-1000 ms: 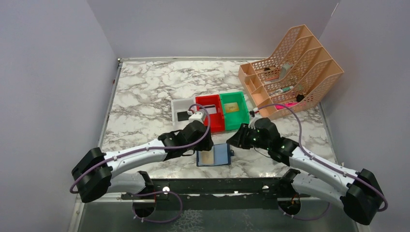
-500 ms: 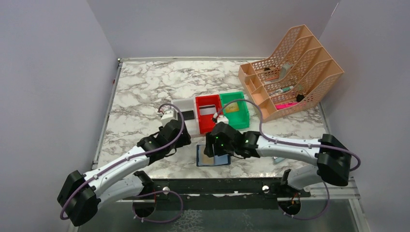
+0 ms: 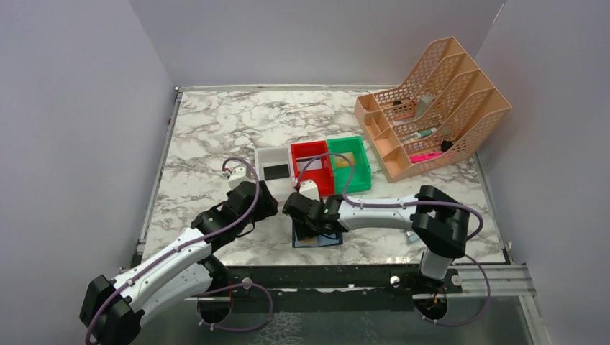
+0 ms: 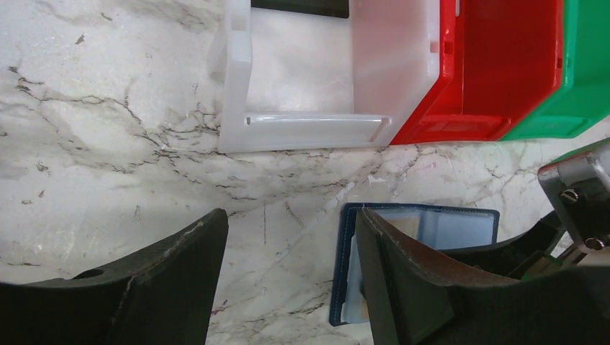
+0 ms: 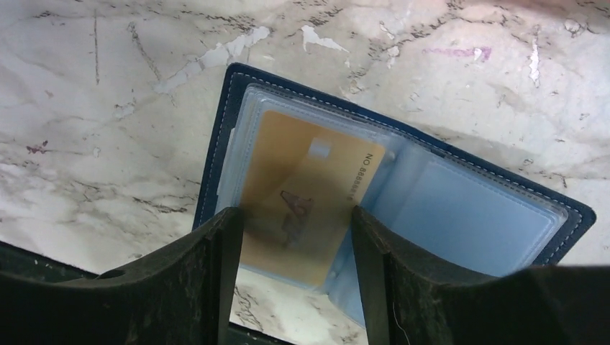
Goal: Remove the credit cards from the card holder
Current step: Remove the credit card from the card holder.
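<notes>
The dark navy card holder lies open on the marble near the front edge, its paler blue inside up. A gold card sits in its left clear pocket, and the right pocket looks empty. My right gripper hovers open right over the holder, and in the right wrist view it straddles the gold card without gripping it. My left gripper is open and empty just left of the holder, and in the left wrist view it is over bare marble. A black card lies in the white bin.
White, red and green bins stand in a row just beyond the holder. The white bin's near wall is close ahead of my left gripper. A peach mesh organiser stands at the back right. The table's front rail is close in front of the holder.
My right arm has swung left and brought its open gripper down over the open holder. My left arm has moved to the left, still close to the bins.
</notes>
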`<action>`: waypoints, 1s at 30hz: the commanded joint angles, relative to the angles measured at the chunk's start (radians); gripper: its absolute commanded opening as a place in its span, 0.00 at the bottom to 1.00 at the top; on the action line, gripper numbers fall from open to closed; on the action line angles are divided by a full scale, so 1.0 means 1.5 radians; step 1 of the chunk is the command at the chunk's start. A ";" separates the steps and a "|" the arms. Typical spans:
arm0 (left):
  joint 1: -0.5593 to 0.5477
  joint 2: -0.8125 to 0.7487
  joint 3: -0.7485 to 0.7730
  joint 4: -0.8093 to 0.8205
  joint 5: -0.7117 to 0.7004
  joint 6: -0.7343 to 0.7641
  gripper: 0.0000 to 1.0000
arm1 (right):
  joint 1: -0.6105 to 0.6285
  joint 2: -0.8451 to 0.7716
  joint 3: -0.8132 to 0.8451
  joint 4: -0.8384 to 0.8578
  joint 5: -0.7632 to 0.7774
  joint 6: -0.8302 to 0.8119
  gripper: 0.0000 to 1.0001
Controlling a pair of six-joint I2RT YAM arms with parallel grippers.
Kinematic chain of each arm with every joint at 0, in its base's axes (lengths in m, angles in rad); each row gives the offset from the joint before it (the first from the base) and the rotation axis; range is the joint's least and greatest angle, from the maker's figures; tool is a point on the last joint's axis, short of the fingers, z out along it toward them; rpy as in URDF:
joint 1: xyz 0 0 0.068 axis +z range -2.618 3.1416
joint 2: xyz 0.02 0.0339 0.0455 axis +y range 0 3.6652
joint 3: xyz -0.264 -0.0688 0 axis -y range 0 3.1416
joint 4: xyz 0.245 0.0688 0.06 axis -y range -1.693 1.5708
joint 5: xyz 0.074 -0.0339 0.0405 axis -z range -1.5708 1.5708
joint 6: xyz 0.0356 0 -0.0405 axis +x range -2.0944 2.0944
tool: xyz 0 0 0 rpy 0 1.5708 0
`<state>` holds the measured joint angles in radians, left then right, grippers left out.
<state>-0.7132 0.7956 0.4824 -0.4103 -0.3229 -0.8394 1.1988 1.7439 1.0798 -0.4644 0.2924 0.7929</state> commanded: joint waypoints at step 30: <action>0.004 0.049 -0.006 0.068 0.104 0.001 0.69 | 0.003 -0.015 -0.038 0.046 -0.007 0.015 0.01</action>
<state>-0.7132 0.8593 0.4725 -0.3500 -0.2100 -0.8486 1.2152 1.7580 1.0794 -0.4374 0.3496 0.8391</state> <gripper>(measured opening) 0.692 0.017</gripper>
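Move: The right hand, fingers apart, is right over the credit card in the left page of the open card holder, the card's middle some 1 cm ahead and 1 cm below. The holder's empty page lies about 8 cm to its right and 1 cm ahead. The white bin stands roughly 18 cm ahead and 10 cm left, the red bin 19 cm ahead and 1 cm right. From the left hand the card is about 6 cm back, 10 cm right and 8 cm below. The right fingertips close from wide open to shut on the clear pocket over the credit card, pinching its film, while that hand stays low and shifts less than 1 cm forward and left. The left hand, still open and clear of everything, eases about 2 cm to the right towards the card holder and sinks about 1 cm. ##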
